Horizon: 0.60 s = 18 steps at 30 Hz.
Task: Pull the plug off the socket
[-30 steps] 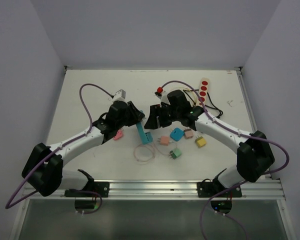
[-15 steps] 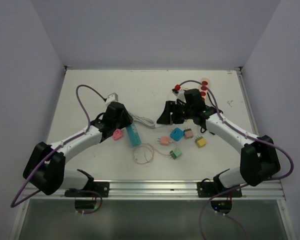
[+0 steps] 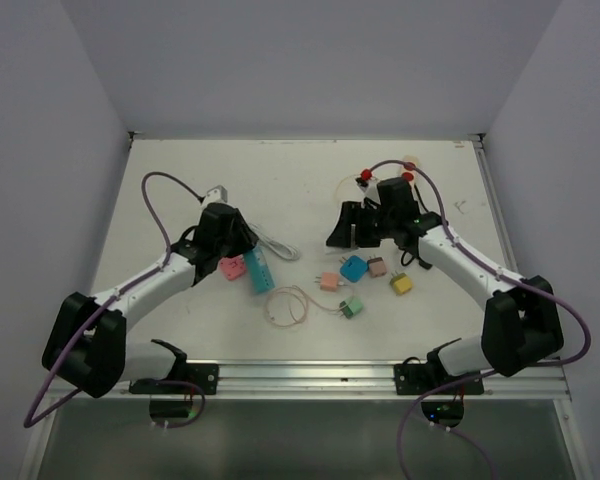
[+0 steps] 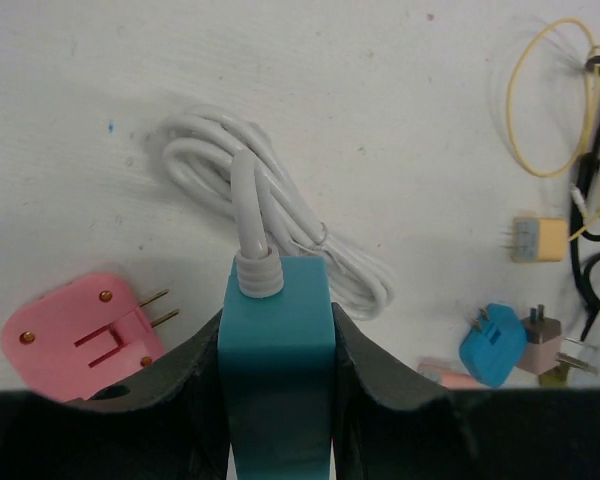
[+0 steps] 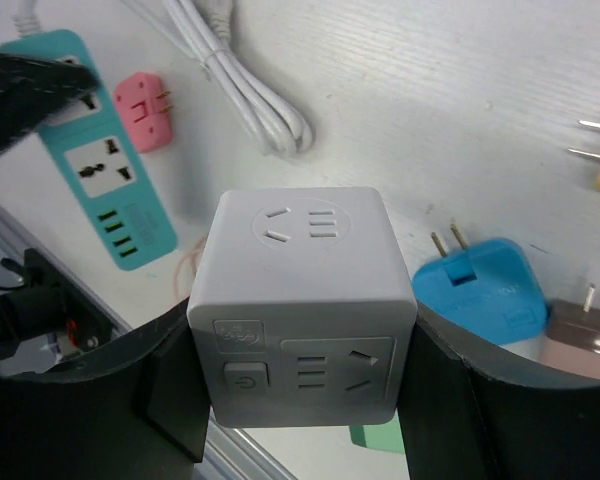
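Note:
My left gripper (image 4: pixel 277 400) is shut on the cable end of the teal socket strip (image 4: pixel 277 340), whose white cable (image 4: pixel 280 215) coils on the table ahead. From above, the strip (image 3: pixel 260 272) lies left of centre under that gripper (image 3: pixel 242 254). My right gripper (image 5: pixel 302 370) is shut on a white cube plug (image 5: pixel 302 310) with socket faces and a power button. It is clear of the strip (image 5: pixel 100 170), which has empty sockets. From above, the right gripper (image 3: pixel 342 228) is well to the strip's right and the cube is hidden.
A pink plug (image 3: pixel 231 267) lies by the strip. Blue (image 3: pixel 354 268), salmon (image 3: pixel 329 281), green (image 3: pixel 351 306), yellow (image 3: pixel 401 284) and beige (image 3: pixel 377 267) plugs are scattered at centre right. A thin wire loop (image 3: pixel 288 305) lies near the front. A white strip with red buttons (image 3: pixel 408 165) is at the back right.
The two grippers, close together a second ago, have drawn apart. The left went left with the teal strip, now lying low; the right went right and back with the white cube.

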Tool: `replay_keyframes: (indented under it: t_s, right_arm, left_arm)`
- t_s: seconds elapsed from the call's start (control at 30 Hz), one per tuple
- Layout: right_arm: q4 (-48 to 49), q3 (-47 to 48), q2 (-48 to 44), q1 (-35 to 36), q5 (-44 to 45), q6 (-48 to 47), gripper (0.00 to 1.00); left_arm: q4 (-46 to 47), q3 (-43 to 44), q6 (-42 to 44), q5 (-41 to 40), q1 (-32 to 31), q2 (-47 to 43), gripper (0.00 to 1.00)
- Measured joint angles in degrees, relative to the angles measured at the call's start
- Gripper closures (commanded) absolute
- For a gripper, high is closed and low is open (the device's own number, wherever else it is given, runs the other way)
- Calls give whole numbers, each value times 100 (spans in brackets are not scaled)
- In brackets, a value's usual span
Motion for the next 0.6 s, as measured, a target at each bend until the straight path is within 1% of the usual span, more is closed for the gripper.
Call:
replay_keyframes:
  t_s: [0.1, 0.17, 0.3, 0.43, 0.53, 0.6]
  right_arm:
    - [-26, -199, -133, -94, 313, -11, 100]
    - [-55, -404, -236, -142, 496, -20, 100]
    - [-46, -745, -354, -184, 579, -20, 100]
    - [103, -887, -337, -184, 516, 4, 100]
    - [437, -901, -166, -184, 417, 52, 100]
    - [693, -901, 63, -184, 330, 94, 100]
  left_arm:
    - [74, 306, 22, 254, 72, 74, 100]
    - [127, 614, 94, 367, 136, 278, 100]
    - [455, 1266, 238, 575, 310, 935, 100]
    - [730, 1858, 343, 931, 509, 1742, 100]
    - [964, 2260, 433, 1252, 616, 2339, 100]
    - [1193, 2356, 455, 1449, 662, 2597, 100]
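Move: The teal power strip is already in the left hand. Clear table lies about 16 cm ahead of this hand, 5 cm to its right and 10 cm below; the strip's white cord bundle is some 6 cm ahead and 6 cm right, the pink plug about 7 cm left and 1 cm back. From the right hand, which holds the white cube socket, the blue plug is roughly 5 cm right, 1 cm back and 12 cm below, the salmon plug about 5 cm back and 2 cm left. The teal strip, still gripped near its cord end, is carried by the left hand about 13 cm forward and some 5 cm right, arching up and then starting down, away from the pink plug towards the clear table ahead, the fingers tipping slightly up. The white cube, still held too, is lowered about 5 cm by the right hand while shifting a little right, towards the blue plug. ##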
